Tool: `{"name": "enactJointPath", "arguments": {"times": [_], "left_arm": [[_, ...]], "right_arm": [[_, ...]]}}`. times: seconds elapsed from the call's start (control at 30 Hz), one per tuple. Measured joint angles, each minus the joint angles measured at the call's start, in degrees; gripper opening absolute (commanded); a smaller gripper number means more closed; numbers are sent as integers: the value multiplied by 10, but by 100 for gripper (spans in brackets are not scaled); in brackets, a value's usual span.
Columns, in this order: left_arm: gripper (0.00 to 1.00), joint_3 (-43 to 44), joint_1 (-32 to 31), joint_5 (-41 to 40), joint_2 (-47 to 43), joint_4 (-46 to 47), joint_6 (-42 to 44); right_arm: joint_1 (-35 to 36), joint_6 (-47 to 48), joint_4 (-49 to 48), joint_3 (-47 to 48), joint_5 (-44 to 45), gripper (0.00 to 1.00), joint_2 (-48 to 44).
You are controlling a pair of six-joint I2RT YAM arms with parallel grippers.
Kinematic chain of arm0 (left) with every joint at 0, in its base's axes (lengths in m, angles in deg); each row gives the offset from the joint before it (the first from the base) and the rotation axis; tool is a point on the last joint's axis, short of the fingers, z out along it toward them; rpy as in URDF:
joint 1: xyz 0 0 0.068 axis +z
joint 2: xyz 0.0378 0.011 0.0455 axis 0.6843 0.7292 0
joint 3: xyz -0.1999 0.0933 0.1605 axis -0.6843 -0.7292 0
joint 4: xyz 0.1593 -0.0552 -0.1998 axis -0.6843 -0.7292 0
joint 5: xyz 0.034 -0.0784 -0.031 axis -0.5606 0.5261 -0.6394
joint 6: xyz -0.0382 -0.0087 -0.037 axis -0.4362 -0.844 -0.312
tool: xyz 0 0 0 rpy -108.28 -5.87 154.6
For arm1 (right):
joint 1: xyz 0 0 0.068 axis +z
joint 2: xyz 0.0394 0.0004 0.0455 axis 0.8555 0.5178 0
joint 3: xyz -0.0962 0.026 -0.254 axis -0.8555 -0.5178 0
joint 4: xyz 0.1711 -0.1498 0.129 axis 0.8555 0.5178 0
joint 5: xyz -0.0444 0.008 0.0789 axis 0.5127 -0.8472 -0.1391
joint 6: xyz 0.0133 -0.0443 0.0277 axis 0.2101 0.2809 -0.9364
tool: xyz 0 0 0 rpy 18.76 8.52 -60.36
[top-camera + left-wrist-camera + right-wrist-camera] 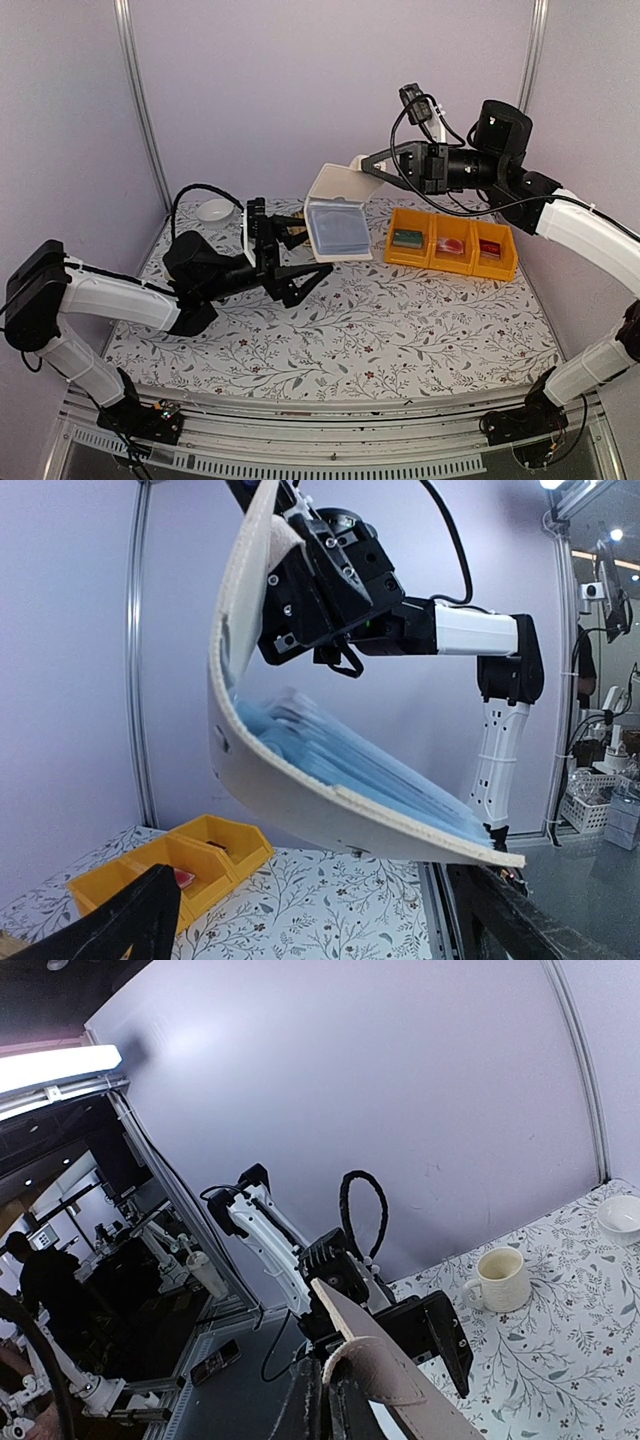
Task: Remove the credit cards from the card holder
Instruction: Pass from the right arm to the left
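Note:
The beige card holder [338, 190] hangs open in the air above the back of the table. My right gripper [368, 163] is shut on its top flap, as the right wrist view [345, 1385] also shows. The holder's clear bluish plastic sleeves appear as blue layers in the left wrist view [350, 755]. My left gripper [300, 256] is open just left of and below the holder. The holder's curved lower edge [330, 815] spans above its two fingers [120, 920]. The red-pink card is in the middle compartment of the yellow bin.
A yellow three-part bin [452, 262] with small red and green items stands right of the holder, and shows in the left wrist view [190, 855]. A white bowl [213, 209] sits at the back left. A cream mug [500, 1278] stands on the floral cloth.

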Motion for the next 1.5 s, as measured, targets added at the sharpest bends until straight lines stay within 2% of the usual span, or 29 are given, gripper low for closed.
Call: {"name": "enactJointPath", "arguments": {"times": [0.6,0.67,0.8,0.83,1.07,1.13,1.17,1.3,1.43,1.47,1.5], "left_arm": [[98,0,-27,-7,9,47,53],[89,0,-33,-29,12,51,61],[57,9,-40,-80,24,51,68],[53,10,-40,-89,26,51,67],[53,21,-44,-144,28,40,65],[50,31,-44,-157,29,28,65],[44,35,-44,-159,29,23,65],[2,47,-45,-158,34,14,60],[0,47,-47,-165,33,3,63],[0,47,-48,-170,31,-3,61],[0,47,-48,-178,26,-18,59]], "right_arm": [[0,0,-7,5,0,1,0],[0,-3,-11,5,0,1,0],[0,-14,-27,5,0,1,0],[0,-16,-29,5,0,1,0],[0,-33,-46,2,-5,1,0],[0,-37,-55,-2,-7,1,0],[0,-41,-58,-4,-10,1,0],[0,-54,-67,-8,-23,1,1],[-2,-58,-70,-9,-34,2,1],[-5,-57,-68,-10,-35,5,1],[-10,-53,-64,-12,-37,19,1]]}}
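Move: The card holder hangs open from the right hand's shut fingers, its middle about 8 cm below, 4 cm left and 3 cm back. From the open left hand that middle is some 3 cm ahead, 4 cm right and 6 cm up. The bamboo mat lies roughly 28 cm ahead of the left hand, straight ahead, and the orange box 20 cm ahead, 31 cm right, both about 30 cm below. The left hand backs 2 cm, then swings some 5 cm forward and pinches the hanging card holder's lower part. ##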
